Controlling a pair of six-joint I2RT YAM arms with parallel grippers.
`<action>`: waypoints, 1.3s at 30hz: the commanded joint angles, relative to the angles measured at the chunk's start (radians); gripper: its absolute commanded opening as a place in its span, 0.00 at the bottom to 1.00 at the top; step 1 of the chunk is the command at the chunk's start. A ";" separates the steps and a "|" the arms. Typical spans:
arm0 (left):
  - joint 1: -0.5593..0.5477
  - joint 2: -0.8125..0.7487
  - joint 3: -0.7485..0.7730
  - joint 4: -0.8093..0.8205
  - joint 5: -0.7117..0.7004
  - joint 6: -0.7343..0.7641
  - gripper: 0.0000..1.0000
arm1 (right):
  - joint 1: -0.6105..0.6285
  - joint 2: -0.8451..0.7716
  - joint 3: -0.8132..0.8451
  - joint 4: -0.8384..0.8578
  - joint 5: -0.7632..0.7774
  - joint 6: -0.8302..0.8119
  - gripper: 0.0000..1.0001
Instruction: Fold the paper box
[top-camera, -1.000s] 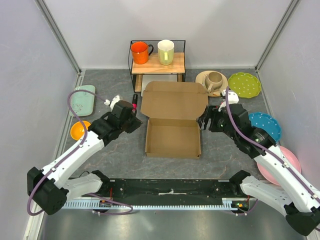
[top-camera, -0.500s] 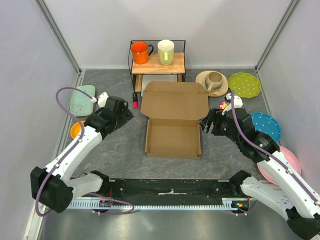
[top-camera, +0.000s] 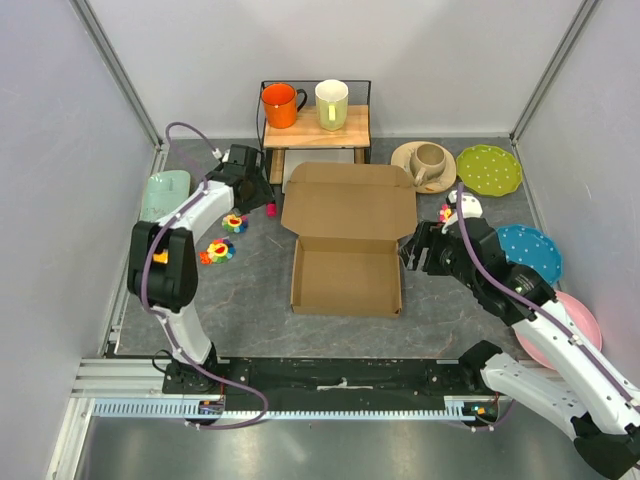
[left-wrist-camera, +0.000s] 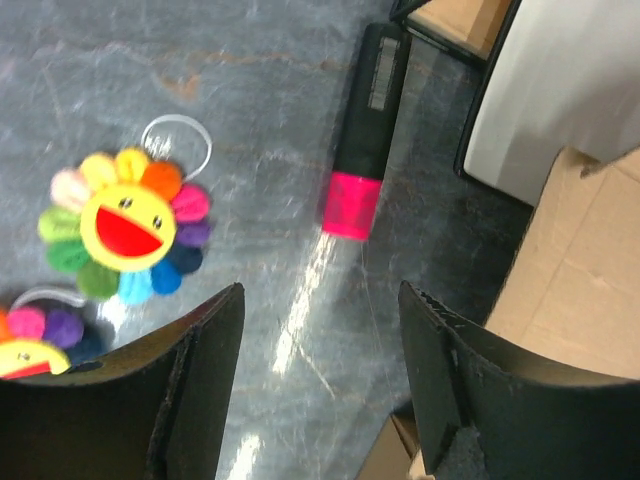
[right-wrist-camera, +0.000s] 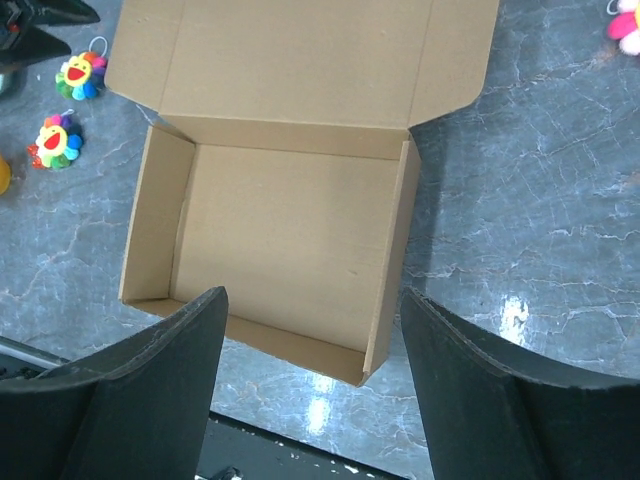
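The paper box (top-camera: 346, 275) is brown cardboard in the middle of the table, a shallow tray with its walls up. Its lid (top-camera: 350, 205) lies open toward the back. My left gripper (top-camera: 260, 192) hovers open over the bare table off the lid's left corner. In the left wrist view this gripper (left-wrist-camera: 320, 300) has nothing between its fingers, and the box's edge (left-wrist-camera: 590, 270) is to the right. My right gripper (top-camera: 410, 250) stands open beside the tray's right wall. From the right wrist view, the right gripper (right-wrist-camera: 312, 297) hangs empty above the box (right-wrist-camera: 285, 230).
A black-and-pink marker (left-wrist-camera: 362, 130) and two rainbow flower toys (top-camera: 234, 222) (top-camera: 217, 250) lie left of the lid. A wire rack (top-camera: 316, 125) with an orange mug (top-camera: 280, 105) and a cream mug (top-camera: 331, 104) stands behind. Right side: cup on saucer (top-camera: 428, 160), green plate (top-camera: 489, 169), blue plate (top-camera: 535, 250), pink plate (top-camera: 575, 330). Mint tray (top-camera: 165, 195) far left.
My left arm swung from the box's left side back toward the rack, and its gripper went from shut to open. Two flower toys now show on the table. The right arm barely moved.
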 joint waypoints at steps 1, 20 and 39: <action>0.002 0.111 0.115 0.029 0.009 0.129 0.70 | 0.003 0.025 0.005 -0.012 0.000 -0.002 0.77; -0.027 0.305 0.160 0.196 -0.008 0.178 0.61 | 0.003 0.090 0.017 -0.038 0.027 0.003 0.78; -0.033 0.228 0.073 0.118 -0.066 0.106 0.28 | 0.003 0.124 0.019 0.003 0.035 -0.043 0.79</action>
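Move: The left hand's target is the black marker with the pink cap, its middle some 7 cm ahead, 1 cm to the right and 8 cm below. From that hand, the nearer flower keychain is about 2 cm ahead and 8 cm to the left, the shelf's middle roughly 14 cm ahead and 12 cm right, and the open box lid 5 cm ahead and 20 cm right. The marker is roughly 25 cm ahead, 34 cm left and 21 cm below the right hand. Forward and down goes the left hand, about 5 cm each way towards the marker, then a further 2 cm or so nearly straight down while its open fingers begin narrowing. With the hand almost still over the table, the fingers close and pinch the marker from both sides beside the cap's joint. The open right hand sinks some 4 cm, tipping slightly down, beside the box. ##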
